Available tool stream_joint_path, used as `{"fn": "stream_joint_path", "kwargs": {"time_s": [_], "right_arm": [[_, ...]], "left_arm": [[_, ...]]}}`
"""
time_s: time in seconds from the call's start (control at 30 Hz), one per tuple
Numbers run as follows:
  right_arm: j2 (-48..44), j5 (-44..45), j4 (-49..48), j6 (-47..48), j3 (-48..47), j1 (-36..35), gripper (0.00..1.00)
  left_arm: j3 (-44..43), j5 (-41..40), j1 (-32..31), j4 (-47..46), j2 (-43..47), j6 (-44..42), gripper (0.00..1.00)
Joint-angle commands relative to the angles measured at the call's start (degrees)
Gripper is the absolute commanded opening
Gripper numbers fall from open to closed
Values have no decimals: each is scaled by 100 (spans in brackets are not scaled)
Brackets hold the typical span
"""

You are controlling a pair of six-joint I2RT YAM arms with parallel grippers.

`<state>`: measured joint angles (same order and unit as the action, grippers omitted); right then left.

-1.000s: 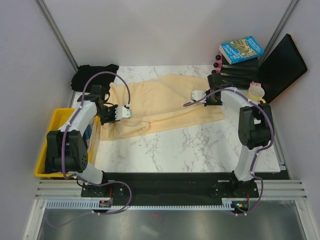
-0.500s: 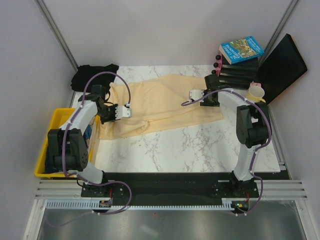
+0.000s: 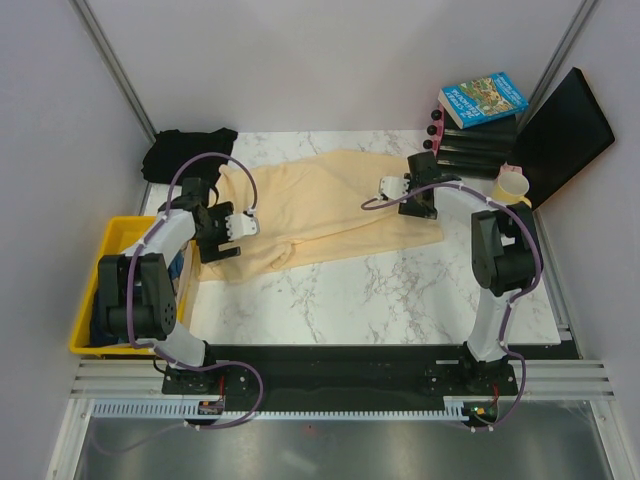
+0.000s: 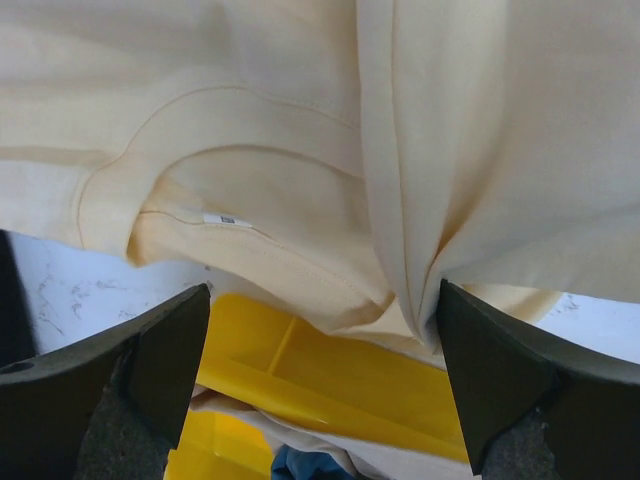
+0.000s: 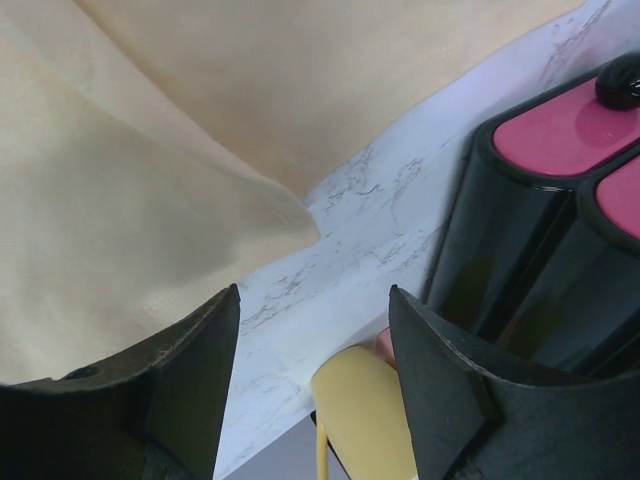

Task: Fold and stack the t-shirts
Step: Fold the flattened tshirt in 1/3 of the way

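A large cream-yellow t-shirt lies spread across the marble table, its left edge hanging over the yellow bin. A black t-shirt is bunched at the back left corner. My left gripper hovers at the cream shirt's left edge. In the left wrist view it is open wide, with the shirt's collar and label just ahead and nothing between the fingers. My right gripper is at the shirt's right edge. In the right wrist view it is open over bare marble, the shirt to its left.
The yellow bin at the left table edge holds blue cloth. At the back right stand black containers with pink lids, a book, a yellow cup and a black panel.
Both grippers have gone from shut to open and let go of the cream shirt. The left gripper has shifted slightly left, and the right gripper has barely moved.
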<state>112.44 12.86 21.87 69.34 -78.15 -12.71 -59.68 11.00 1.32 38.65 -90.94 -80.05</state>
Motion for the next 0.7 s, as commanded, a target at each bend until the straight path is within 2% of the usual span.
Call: {"fn": "stream_joint_path", "kwargs": {"time_s": [0.0, 0.33, 0.53, 0.63, 0.67], "right_arm": [[-451, -29, 1, -246, 125, -74, 69], [-653, -934, 1284, -509, -489, -109, 73], [-653, -1269, 1812, -536, -772, -118, 72], [-671, -1277, 2040, -483, -798, -118, 70], [-671, -1425, 2102, -448, -816, -118, 65]], "left_arm": [[9, -327, 17, -613, 225, 473, 100], [-9, -371, 8, -798, 261, 526, 100], [-17, -748, 17, -1025, 208, 394, 100], [9, -1073, 17, -1385, 173, 394, 100], [0, -1274, 17, -1500, 138, 446, 100]]}}
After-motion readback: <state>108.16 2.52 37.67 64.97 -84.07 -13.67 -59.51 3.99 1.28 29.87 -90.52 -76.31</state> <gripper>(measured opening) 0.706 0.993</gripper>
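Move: The left corner of the shirt's folded-over third lies about 4 cm back from the open left hand and 2 cm below. The shirt's far left corner is some 20 cm ahead, the black shirt about 25 cm ahead and 10 cm left, the yellow bin 17 cm back and 27 cm left. The flap's right corner sits some 3 cm beneath the right hand and 1 cm left. From that hand, the shirt's far right corner is 12 cm ahead and 4 cm left, the mug 27 cm right and 1 cm ahead. The flap's corners, already released, are left by two open hands going different ways. The left slides about 3 cm forward and 2 cm left while rising a little, its back finger still against the flap's left end. The right lifts off some 3 cm, going left and back about as far, rolling its left side up roughly 10 degrees. Both keep their fingers open. ##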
